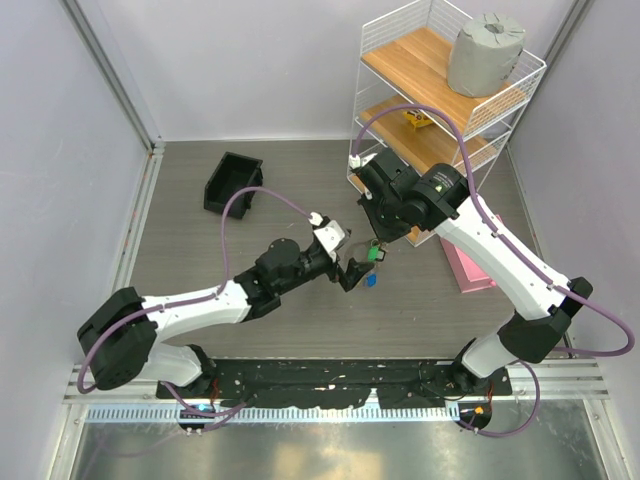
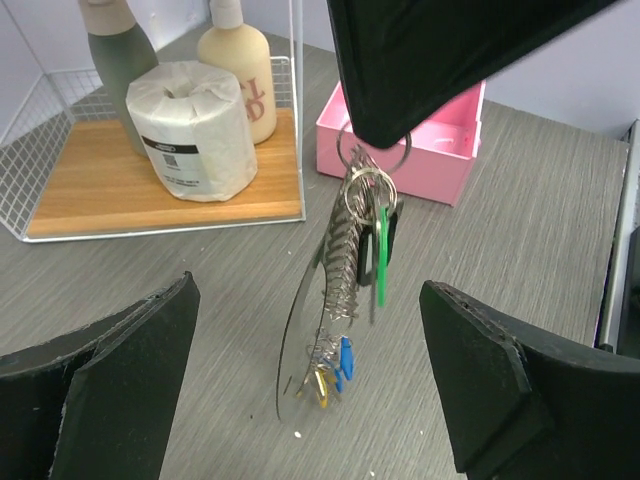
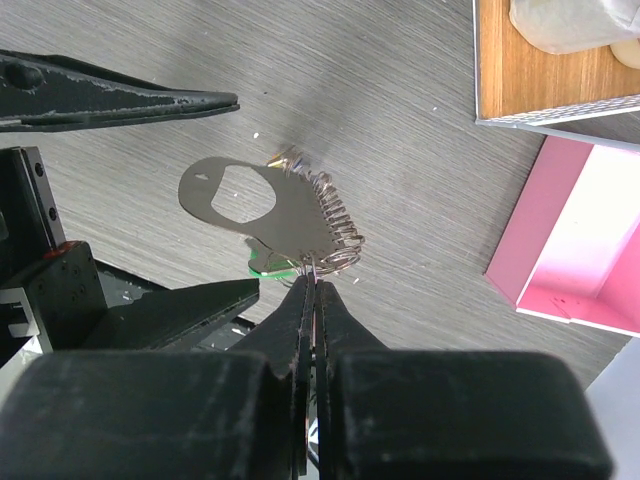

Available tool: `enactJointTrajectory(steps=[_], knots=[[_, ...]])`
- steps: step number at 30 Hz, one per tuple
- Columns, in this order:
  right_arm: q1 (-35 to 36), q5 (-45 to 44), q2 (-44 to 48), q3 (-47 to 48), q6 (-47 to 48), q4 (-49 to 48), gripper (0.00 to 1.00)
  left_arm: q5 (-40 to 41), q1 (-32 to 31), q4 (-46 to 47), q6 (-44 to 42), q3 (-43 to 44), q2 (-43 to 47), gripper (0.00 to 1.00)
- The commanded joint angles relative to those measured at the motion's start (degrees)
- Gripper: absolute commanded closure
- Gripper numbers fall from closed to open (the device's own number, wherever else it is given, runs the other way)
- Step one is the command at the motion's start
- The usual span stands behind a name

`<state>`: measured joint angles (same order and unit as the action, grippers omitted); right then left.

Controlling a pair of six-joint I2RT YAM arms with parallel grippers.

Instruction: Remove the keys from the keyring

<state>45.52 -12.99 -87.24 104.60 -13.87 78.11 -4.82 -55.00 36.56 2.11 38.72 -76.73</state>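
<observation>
The keyring point(image 2: 372, 165) hangs from my right gripper point(image 3: 318, 280), whose fingers are shut on its wire loop. Below the loop dangle a coiled chain point(image 2: 345, 270) and a flat grey metal tag point(image 3: 250, 205). A green key point(image 2: 381, 255) hangs just under the loop; a blue key point(image 2: 345, 358) and a yellow key point(image 2: 322, 385) hang at the bottom, well above the table. My left gripper point(image 2: 308, 330) stands wide open, one finger on either side of the hanging bunch and touching none of it. In the top view, both grippers meet at mid-table near the green key point(image 1: 375, 254).
A wire shelf point(image 1: 440, 90) at the back right holds a toilet roll point(image 2: 192, 130) and bottles point(image 2: 238, 65). A pink tray point(image 1: 468, 268) lies right of the grippers. A black bin point(image 1: 232, 183) sits at the back left.
</observation>
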Motion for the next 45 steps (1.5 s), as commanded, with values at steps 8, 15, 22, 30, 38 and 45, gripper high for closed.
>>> enactJointTrajectory(steps=[8,15,22,30,38,45], knots=[[-0.2,0.2,0.8,2.7,-0.6,5.7,0.95,-0.4,0.2,-5.5,-3.4,6.1,0.6,0.0],[-0.2,0.3,0.7,3.2,-1.0,5.9,0.95,-4.3,0.2,-1.0,-2.4,8.5,-3.5,0.01],[-0.2,0.8,0.8,3.4,-1.0,6.3,0.95,-5.7,0.2,1.7,-2.5,9.6,-6.4,0.45],[-0.2,2.5,1.5,1.1,-0.6,6.4,0.95,-4.9,0.2,5.5,-6.4,7.6,-6.4,1.0],[0.0,6.7,2.6,-3.7,0.7,6.4,0.95,-6.6,0.2,6.6,-16.9,3.4,-3.3,1.0],[0.8,9.4,3.2,-5.7,0.9,6.4,0.95,-6.3,0.7,2.8,-22.7,2.6,-0.7,1.0]])
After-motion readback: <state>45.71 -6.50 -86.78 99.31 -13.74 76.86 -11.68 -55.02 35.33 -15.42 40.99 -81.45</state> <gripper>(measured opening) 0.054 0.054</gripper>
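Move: The green key hangs from the small rings just off the left hand's open fingertips, about 4 cm to the right and 1 cm ahead, level with them. The black fob hangs roughly 1 cm beyond it to the right and 1 cm nearer the base; the blue key dangles some 10 cm below the green one. From the right hand, which already pinches the keyring's end, the green key is about 3 cm below, 1 cm back and 1 cm left. Rightward about 3 cm, after a slight rise, the wide-open left hand reaches to the green key, then shuts its fingers and pinches it by the ring. Both hands next sink some 2.5 cm together, the left easing back to its left and turning roughly 15 degrees with its fingertips tipping down, the right drawing back about 2 cm with its pinch kept. ##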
